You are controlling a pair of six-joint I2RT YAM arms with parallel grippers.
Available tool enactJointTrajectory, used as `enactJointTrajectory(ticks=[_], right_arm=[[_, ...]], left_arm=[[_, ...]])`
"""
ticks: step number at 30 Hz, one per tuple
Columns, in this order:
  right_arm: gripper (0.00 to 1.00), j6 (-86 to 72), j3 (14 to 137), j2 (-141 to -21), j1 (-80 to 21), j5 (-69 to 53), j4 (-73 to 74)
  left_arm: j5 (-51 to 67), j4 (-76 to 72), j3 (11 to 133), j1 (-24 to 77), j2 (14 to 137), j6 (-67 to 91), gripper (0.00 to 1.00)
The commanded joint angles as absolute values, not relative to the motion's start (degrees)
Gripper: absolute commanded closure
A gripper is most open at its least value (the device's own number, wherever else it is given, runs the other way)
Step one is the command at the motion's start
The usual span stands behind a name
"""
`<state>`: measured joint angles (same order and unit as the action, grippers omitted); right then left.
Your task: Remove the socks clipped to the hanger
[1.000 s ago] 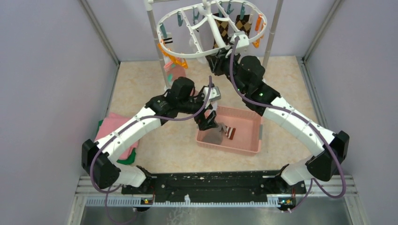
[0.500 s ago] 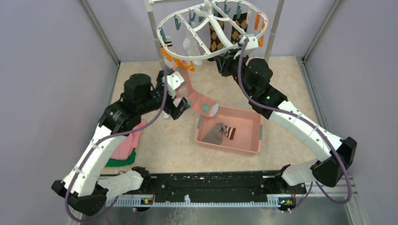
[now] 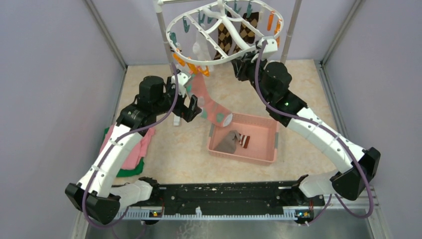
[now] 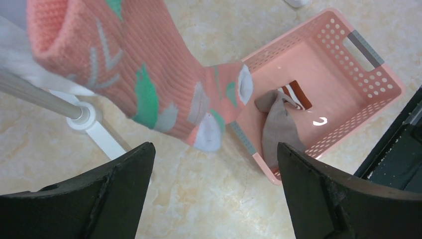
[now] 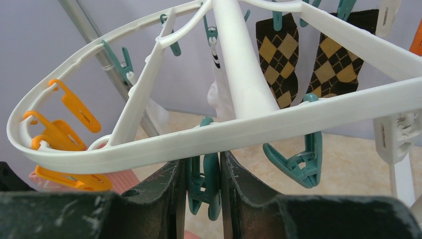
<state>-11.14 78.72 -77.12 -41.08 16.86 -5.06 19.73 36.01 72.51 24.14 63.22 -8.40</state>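
Note:
The white oval hanger [image 3: 181, 18] hangs at the back with orange and teal clips. A brown argyle pair [image 3: 225, 38] and a white sock [image 3: 198, 50] are clipped to it. A pink spotted sock [image 3: 208, 99] slants down from its left side toward the basket. My left gripper [image 3: 194, 109] is open just left of that sock [image 4: 149, 74], holding nothing. My right gripper [image 3: 243, 67] reaches up to the ring's near edge [image 5: 249, 130], shut on a teal clip [image 5: 205, 181]. The argyle socks [image 5: 279, 55] hang beyond it.
A pink basket [image 3: 268, 149] on the floor holds a grey-brown sock [image 3: 229, 143] with a striped cuff. Folded pink and green cloths [image 3: 130, 152] lie at the left. Metal stand poles [image 3: 165, 47] and a white foot [image 4: 102, 134] rise beside the left gripper.
My left arm has swung from over the basket, where the grey-brown sock lies, back left to beside the pink sock. The hanger has turned and the pink sock swings out. The right gripper stays shut on the clip.

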Motion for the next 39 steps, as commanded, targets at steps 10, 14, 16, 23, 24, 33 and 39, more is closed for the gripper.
enactJointTrajectory(ticks=[10, 14, 16, 23, 24, 33, 39], right_arm=[[1.00, -14.3, 78.6, -73.2, -36.3, 15.8, -2.8], [1.00, -14.3, 79.2, -72.8, -35.8, 15.4, -1.6], [1.00, -14.5, 79.0, -72.6, -35.3, 15.5, -1.3], [0.81, -18.4, 79.1, -72.9, -30.3, 13.1, 2.0], [0.69, -18.9, 79.9, -73.2, -29.9, 12.7, 3.2], [0.23, -20.2, 83.6, -70.1, -29.8, 12.1, 12.1], [0.02, -22.3, 83.8, -64.8, -29.8, 8.3, 16.2]], left_arm=[[23.9, 22.2, 70.5, 23.6, 65.5, -4.1, 0.29], [26.5, 21.2, 73.3, 23.6, 69.6, -1.5, 0.58], [26.1, 20.4, 74.2, 23.5, 70.7, -0.8, 0.77], [25.0, 20.2, 74.3, 23.6, 69.5, -1.9, 1.00], [25.0, 20.2, 74.1, 23.6, 68.9, -2.5, 1.00], [27.2, 19.9, 75.2, 24.4, 69.4, -4.7, 1.00], [25.8, 19.1, 75.1, 27.7, 70.3, -5.4, 1.00]])
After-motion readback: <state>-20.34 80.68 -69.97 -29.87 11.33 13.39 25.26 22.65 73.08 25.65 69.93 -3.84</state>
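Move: Just off the left hand, the pink sock hangs about 5 cm ahead, 4 cm to the right and 5 cm below; its open cuff sits higher. The orange clips are some 9 cm ahead, 1 cm right and 11 cm above the hand; the basket is roughly 3 cm back, 22 cm right and 27 cm below. The right hand still pinches a green clip, with the sock about 14 cm left, 6 cm back and 17 cm below. Reaching forward and right about 5 cm, the open left hand comes to the pink sock and shuts fully on the edge of its cuff, then keeps the pinch while lifting some 2 cm and easing back and right. The right hand draws its pinched green clip and the rim to the right, about 8 cm in all, opens wide near the end to let go, tips down some 10 degrees and backs off. ##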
